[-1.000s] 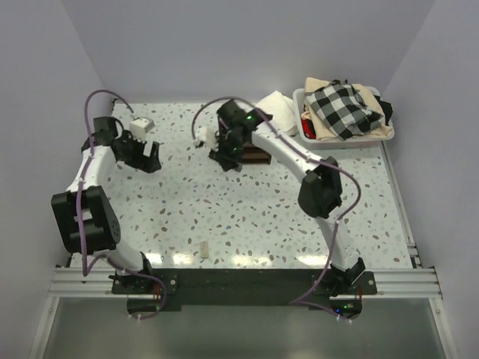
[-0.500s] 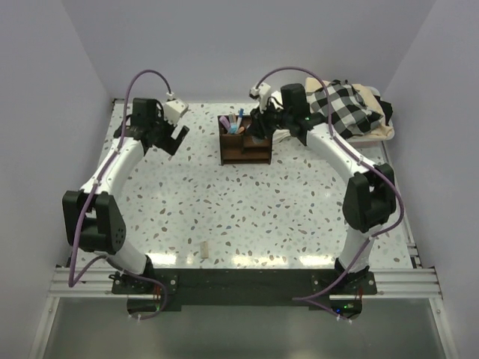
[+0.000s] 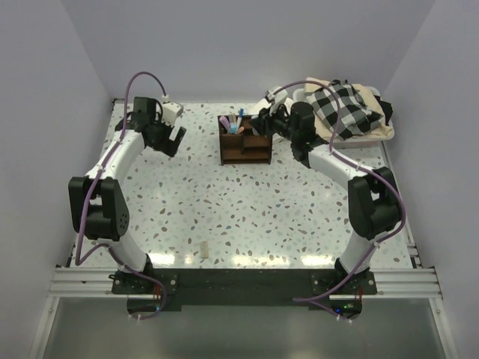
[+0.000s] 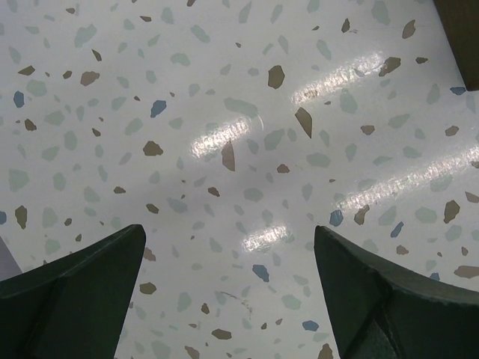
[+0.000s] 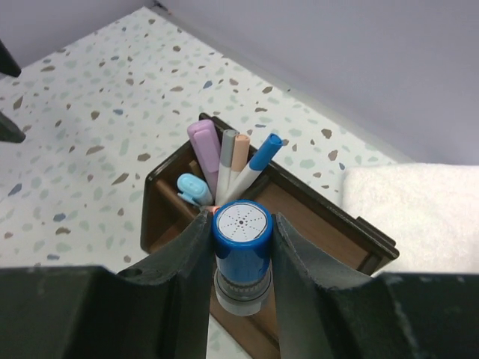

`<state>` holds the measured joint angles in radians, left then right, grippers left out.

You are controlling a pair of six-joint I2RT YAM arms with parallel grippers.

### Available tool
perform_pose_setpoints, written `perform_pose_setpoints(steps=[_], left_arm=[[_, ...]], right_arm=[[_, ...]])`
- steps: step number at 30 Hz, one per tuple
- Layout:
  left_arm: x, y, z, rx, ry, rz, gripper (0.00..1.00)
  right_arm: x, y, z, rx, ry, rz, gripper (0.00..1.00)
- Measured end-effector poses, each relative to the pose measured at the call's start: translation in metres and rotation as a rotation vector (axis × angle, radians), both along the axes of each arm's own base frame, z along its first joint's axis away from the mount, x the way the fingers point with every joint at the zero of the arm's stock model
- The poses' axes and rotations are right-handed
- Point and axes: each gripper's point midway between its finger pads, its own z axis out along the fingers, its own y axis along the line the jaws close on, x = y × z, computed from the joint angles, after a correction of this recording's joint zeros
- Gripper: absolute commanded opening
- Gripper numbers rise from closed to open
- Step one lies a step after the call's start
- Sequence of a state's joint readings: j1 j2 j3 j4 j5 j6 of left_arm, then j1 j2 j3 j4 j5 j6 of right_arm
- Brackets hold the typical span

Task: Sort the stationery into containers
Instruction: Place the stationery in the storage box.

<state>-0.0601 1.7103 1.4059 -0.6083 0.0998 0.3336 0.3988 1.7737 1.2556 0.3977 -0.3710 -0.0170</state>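
Note:
The dark brown wooden organizer (image 3: 244,152) stands at the back middle of the table. Several pens (image 3: 238,121) stick up from its left rear compartment. In the right wrist view these are a purple marker (image 5: 203,142), a blue-capped white pen (image 5: 257,162) and a light blue piece (image 5: 192,188). My right gripper (image 5: 242,224) is shut on a stubby blue cylinder (image 5: 242,258) with a white dotted top, just above the organizer's (image 5: 159,206) right side. The open left gripper (image 3: 172,137) hangs over bare table to the organizer's left. A beige piece (image 3: 203,250) lies near the front edge.
A white bin (image 3: 306,129) with a checkered cloth (image 3: 340,105) sits at the back right, close behind my right arm. A white towel (image 5: 415,213) lies beside the organizer. The back wall runs right behind both grippers.
The right arm has swung from over the organizer's left side round to its right rear, uncovering the pens. The left arm has stretched farther toward the back wall.

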Motion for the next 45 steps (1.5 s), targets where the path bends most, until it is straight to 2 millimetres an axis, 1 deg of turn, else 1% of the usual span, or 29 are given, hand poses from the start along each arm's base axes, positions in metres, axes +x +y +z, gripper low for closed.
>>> perform_pose_setpoints(steps=[4, 7, 11, 17, 25, 29, 34, 42, 43, 45], left_arm=[[0.005, 0.000, 0.004, -0.003, -0.029, 0.002, 1.00], [0.005, 0.000, 0.006, -0.003, -0.047, 0.001, 1.00], [0.007, 0.001, 0.006, -0.004, -0.063, 0.003, 1.00], [0.010, 0.007, 0.005, -0.004, -0.073, 0.017, 1.00], [0.012, 0.008, 0.003, -0.005, -0.075, 0.021, 1.00], [0.017, 0.008, -0.004, -0.005, -0.070, 0.020, 1.00], [0.018, 0.008, -0.018, -0.006, -0.038, 0.020, 1.00], [0.019, 0.006, -0.021, -0.015, -0.037, 0.013, 1.00], [0.020, 0.005, -0.021, -0.017, -0.036, 0.012, 1.00], [0.020, 0.005, -0.022, -0.019, -0.034, 0.011, 1.00]], right_arm=[[0.007, -0.004, 0.002, 0.056, -0.055, -0.050, 0.00], [0.008, -0.005, 0.002, 0.079, -0.100, -0.070, 0.00], [0.006, -0.003, 0.000, 0.090, -0.163, -0.074, 0.00], [0.005, 0.006, -0.003, 0.081, -0.263, -0.057, 0.00], [0.007, 0.014, -0.024, 0.048, -0.283, -0.047, 0.00], [0.011, 0.014, -0.036, 0.036, -0.273, -0.058, 0.00], [0.013, 0.015, -0.048, 0.027, -0.261, -0.062, 0.00], [0.016, 0.017, -0.069, 0.016, -0.233, -0.069, 0.00], [0.016, 0.017, -0.070, 0.016, -0.233, -0.072, 0.11], [0.017, 0.016, -0.070, 0.016, -0.233, -0.079, 0.23]])
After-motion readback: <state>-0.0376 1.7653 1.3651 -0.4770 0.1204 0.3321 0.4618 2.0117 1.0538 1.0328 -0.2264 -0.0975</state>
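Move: The right hand holds the blue-capped stick above the storage box, whose middle lies about 17 cm below it, 3 cm to its left and 1 cm ahead. The pens standing in the box's rear left compartment are about 8 cm left, 5 cm ahead and 11 cm below. The white towel lies some 14 cm ahead and 9 cm right, 22 cm below. From the left hand the box is roughly 27 cm right, 5 cm ahead and 7 cm lower. Almost in place at first, the right hand tips its fingers up by about 15 degrees, then sinks some 7 cm towards the storage box, drifting a little forward and left and lowering the blue-capped stick beside the standing pens, still pinched at its cap. The open left hand eases about 2 cm forward and down over bare table. ##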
